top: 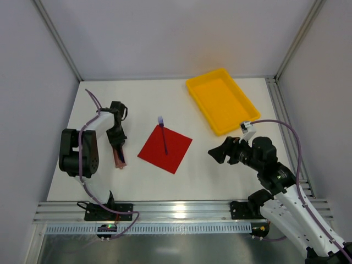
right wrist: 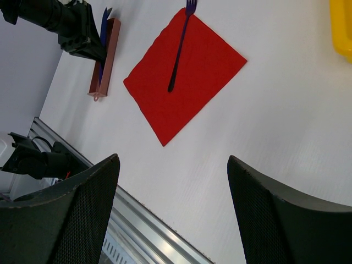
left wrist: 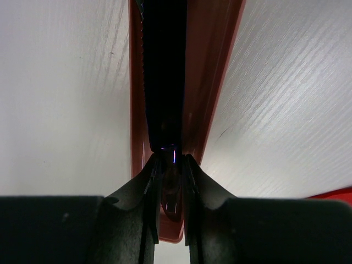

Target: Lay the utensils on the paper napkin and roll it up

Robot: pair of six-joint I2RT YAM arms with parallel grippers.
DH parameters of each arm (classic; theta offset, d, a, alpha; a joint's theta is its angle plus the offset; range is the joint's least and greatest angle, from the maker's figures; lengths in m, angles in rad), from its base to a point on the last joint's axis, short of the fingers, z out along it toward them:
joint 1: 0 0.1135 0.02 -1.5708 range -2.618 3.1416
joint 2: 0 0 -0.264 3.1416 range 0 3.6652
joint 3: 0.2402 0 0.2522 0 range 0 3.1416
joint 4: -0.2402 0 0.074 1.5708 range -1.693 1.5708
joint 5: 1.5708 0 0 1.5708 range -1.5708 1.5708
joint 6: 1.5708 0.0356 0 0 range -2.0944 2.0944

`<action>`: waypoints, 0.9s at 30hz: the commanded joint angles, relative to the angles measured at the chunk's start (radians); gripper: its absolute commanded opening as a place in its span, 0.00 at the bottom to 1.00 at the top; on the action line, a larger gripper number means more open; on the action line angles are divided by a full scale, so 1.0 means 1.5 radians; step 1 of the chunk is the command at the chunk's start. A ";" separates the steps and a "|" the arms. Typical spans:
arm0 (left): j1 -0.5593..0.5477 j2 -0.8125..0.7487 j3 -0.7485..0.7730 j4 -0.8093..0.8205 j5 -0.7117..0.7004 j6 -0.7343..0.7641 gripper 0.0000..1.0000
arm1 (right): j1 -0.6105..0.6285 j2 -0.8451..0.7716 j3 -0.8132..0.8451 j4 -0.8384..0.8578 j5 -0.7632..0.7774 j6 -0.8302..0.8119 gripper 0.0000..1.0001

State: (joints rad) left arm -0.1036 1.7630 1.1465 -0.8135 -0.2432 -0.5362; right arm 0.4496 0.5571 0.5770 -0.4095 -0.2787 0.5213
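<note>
The red paper napkin point(top: 171, 151) point(right wrist: 198, 82) lies flat mid-table like a diamond. A blue-purple fork point(top: 163, 135) point(right wrist: 179, 49) lies on it, its tines past the far corner. The blue utensil point(left wrist: 165, 71) point(top: 120, 157) rests in a brownish-red block point(top: 117, 160) point(left wrist: 212, 82) point(right wrist: 111, 49) to the napkin's left. My left gripper point(top: 118, 147) point(left wrist: 171, 168) point(right wrist: 98, 54) points down at the block, its fingers pressed against both sides of that utensil's handle end. My right gripper point(top: 214, 154) point(right wrist: 172, 159) hovers right of the napkin, open with nothing between its fingers.
A yellow tray point(top: 203, 108) point(right wrist: 342, 27) stands at the back right. An aluminium rail point(top: 176, 209) runs along the table's near edge. Frame posts and grey walls close in the left, right and back sides.
</note>
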 commanded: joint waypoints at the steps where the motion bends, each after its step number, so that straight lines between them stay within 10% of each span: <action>1: -0.004 -0.016 0.026 -0.030 -0.011 0.005 0.00 | 0.002 0.003 0.035 0.004 0.005 -0.008 0.80; 27: -0.079 -0.128 0.088 -0.113 0.014 -0.009 0.00 | 0.002 0.014 0.034 -0.001 0.015 -0.004 0.80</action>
State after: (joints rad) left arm -0.1738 1.6142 1.2430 -0.9745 -0.2737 -0.5411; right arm 0.4496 0.5747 0.5873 -0.4206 -0.2729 0.5220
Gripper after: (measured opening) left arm 0.208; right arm 0.797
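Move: My left fingers already hold the knife near its middle, in the utensil box. The napkin's middle lies about 21 cm to the right, 2 cm back and 3 cm below; the fork on it is some 20 cm right, 4 cm ahead. The box's middle is about 2 cm back, 1 cm left and 2 cm under these fingers. From my right hand, the napkin is about 20 cm left, 8 cm ahead and 19 cm down. Keeping the knife pinched and its blade pointing forward, I lift my left hand almost straight up out of the box by about 6.5 cm, slowly at first while easing back a little, then fast. The wrist tips by roughly 5 degrees, and as the rise slows I begin drifting right, the napkin's side, by about 1.5 cm. ##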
